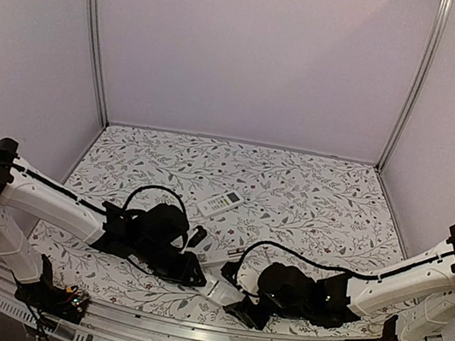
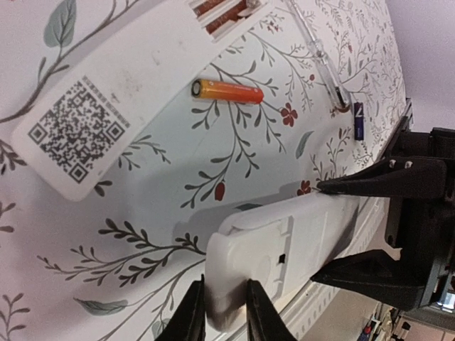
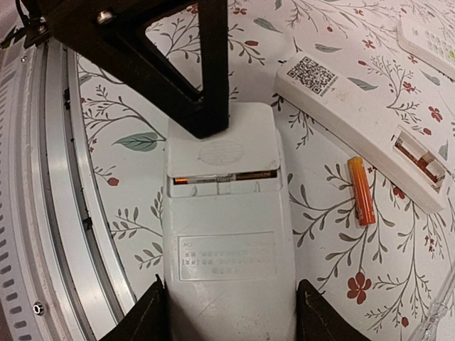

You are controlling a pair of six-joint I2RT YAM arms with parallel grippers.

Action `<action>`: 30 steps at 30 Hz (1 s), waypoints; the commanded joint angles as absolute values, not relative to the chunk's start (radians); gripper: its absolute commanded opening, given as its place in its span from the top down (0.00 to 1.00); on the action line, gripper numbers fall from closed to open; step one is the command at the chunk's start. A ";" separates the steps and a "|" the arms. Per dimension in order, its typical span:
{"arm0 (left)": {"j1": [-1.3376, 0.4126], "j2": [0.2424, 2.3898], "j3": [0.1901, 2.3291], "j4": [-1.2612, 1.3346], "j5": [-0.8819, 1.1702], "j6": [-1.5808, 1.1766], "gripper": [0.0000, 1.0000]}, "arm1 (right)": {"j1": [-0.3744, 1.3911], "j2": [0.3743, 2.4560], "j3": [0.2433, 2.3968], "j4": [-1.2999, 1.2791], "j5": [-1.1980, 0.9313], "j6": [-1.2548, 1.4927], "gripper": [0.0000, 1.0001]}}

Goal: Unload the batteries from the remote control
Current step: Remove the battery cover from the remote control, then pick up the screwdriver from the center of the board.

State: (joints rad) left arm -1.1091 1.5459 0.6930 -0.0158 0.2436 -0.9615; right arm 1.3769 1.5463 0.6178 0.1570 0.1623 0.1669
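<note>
A white remote control (image 3: 227, 241) lies back-up near the table's front edge, held at both ends. My right gripper (image 3: 231, 316) is shut across its width at the label end. My left gripper (image 2: 226, 312) is pinched on the opposite end, over the battery cover (image 3: 220, 145). The cover sits slightly slid, and a thin gap (image 3: 227, 177) shows a battery inside. An orange battery (image 3: 361, 190) lies loose on the cloth beside it, and a dark battery (image 2: 359, 121) lies farther off. In the top view the two grippers meet at the remote (image 1: 221, 291).
A second white remote (image 3: 334, 99) with a QR code lies just beyond, its compartment (image 3: 419, 158) open with a battery inside. A third remote (image 1: 221, 202) lies button-side up mid-table. A clear pen-like stick (image 2: 320, 57) lies nearby. The metal table rail (image 3: 57, 213) runs close alongside.
</note>
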 commanded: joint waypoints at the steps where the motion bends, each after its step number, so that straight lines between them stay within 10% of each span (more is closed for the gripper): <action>1: -1.086 1.520 0.662 -0.017 0.260 -0.965 0.82 | 1.384 1.552 0.622 0.193 0.186 0.185 0.81; 18: -1.040 1.430 0.644 -0.120 0.230 -0.901 0.79 | 1.384 1.578 0.610 0.181 0.158 0.190 0.81; 30: -1.024 1.417 0.699 -0.197 0.153 -0.837 0.37 | 1.384 1.554 0.601 0.097 0.101 0.183 0.81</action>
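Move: The loosened battery cover is at my left fingertips, its middle about 1 cm ahead, 1 cm right and 1 cm below. The remote's middle lies some 5 cm right and 2 cm back; the QR-code remote lies on the table about 10 cm ahead and 1 cm right, with the loose orange battery on its near side, roughly 8 cm ahead and 4 cm right. From my right hand, gripping the remote, the cover is some 6 cm left and 3 cm ahead. I slide the cover off the end of the remote with my left fingertips already on it, drawing left about 3.5 cm and a little forward, then open those fingers and let go of the cover while still easing left. My right hand keeps its grip on the remote and sinks about 1.5 cm near the end. ##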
